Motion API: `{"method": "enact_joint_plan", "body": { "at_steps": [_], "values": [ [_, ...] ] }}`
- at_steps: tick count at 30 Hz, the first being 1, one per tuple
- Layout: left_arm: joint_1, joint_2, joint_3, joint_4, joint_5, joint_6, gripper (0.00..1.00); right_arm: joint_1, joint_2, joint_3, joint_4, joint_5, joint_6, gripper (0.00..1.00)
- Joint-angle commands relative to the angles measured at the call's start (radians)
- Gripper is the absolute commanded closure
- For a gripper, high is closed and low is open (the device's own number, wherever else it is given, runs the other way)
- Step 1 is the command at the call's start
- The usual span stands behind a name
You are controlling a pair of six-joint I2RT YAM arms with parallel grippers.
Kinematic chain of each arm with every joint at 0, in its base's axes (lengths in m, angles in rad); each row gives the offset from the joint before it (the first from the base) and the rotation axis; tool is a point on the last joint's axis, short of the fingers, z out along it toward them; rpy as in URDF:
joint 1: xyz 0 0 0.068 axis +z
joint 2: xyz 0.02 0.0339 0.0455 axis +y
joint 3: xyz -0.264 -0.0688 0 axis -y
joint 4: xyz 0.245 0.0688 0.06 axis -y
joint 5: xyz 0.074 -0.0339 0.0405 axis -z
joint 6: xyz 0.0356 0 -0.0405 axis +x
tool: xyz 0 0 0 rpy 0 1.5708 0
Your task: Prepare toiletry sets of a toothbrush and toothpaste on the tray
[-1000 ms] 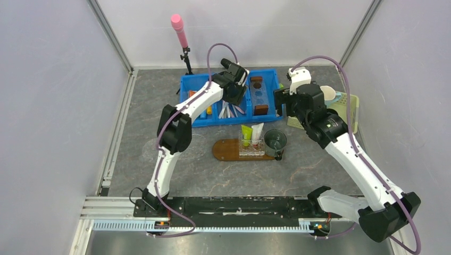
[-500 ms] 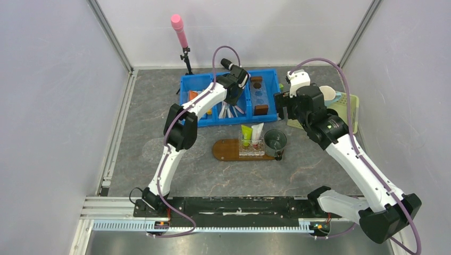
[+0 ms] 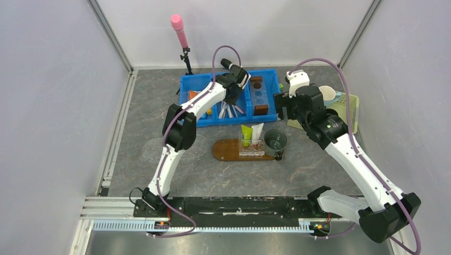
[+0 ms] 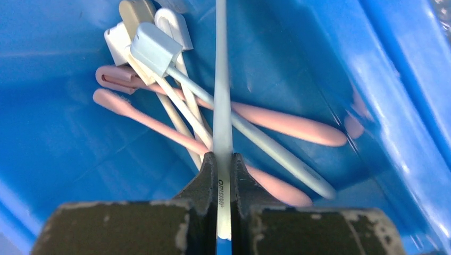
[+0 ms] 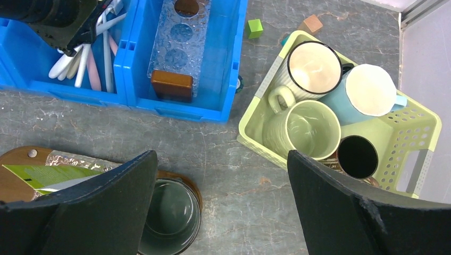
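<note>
In the blue bin's middle compartment my left gripper (image 4: 223, 164) is shut on the whitish handle of a toothbrush (image 4: 222, 79), which runs straight up between the jaws. Under it lie pink, white and pale blue toothbrushes (image 4: 276, 154). In the top view the left gripper (image 3: 230, 101) reaches down into the bin. The dark wooden tray (image 3: 223, 150) carries a clear holder with the green toothpaste (image 3: 246, 133) and the white toothpaste (image 3: 257, 131) upright in it. My right gripper (image 5: 220, 156) hangs open and empty above the table, beside the blue bin's right end (image 5: 16, 159).
A dark green cup (image 5: 170, 215) stands on the tray's right end. The blue bin (image 5: 175, 109) also holds a clear rack and a brown block (image 5: 171, 84). A pale green basket (image 5: 255, 143) of mugs sits right. A pink-tipped stand (image 3: 180, 29) rises behind.
My left gripper has lowered into the bin's middle compartment and closed on the toothbrush handle. The right arm has hardly moved.
</note>
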Motion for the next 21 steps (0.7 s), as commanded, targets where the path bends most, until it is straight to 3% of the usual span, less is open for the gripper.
{"method": "enact_joint_plan", "body": {
  "at_steps": [1,21],
  "values": [
    [-0.013,-0.176,-0.03,0.038,0.063,0.05,0.98,-0.005,0.003,0.022,0.023,-0.001,-0.013,0.02],
    [-0.012,-0.751,-0.741,0.667,0.278,-0.02,0.98,-0.013,0.185,0.256,0.176,-0.222,0.134,0.02]
  ]
}}
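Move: With a white toothbrush already pinched low on its handle inside the blue bin, the left hand has the wooden tray about 18 cm back and 6 cm right, a little below. On the tray, the clear holder is some 17 cm back, 7 cm right; the green mug about 16 cm back, 15 cm right. From the empty right hand, that toothbrush lies roughly 20 cm ahead, 18 cm left and 18 cm down, and the mug 6 cm left, 22 cm below. Lifting the gripped toothbrush about 13 cm out of the bin's middle compartment, the left hand also draws back some 6 cm, mostly late on, its fingertips swinging up and its left side dipping; the grip stays shut. Wide open, the right hand waits, then eases left, forward and up by 4–5 cm on each, coming nearer the left hand. ##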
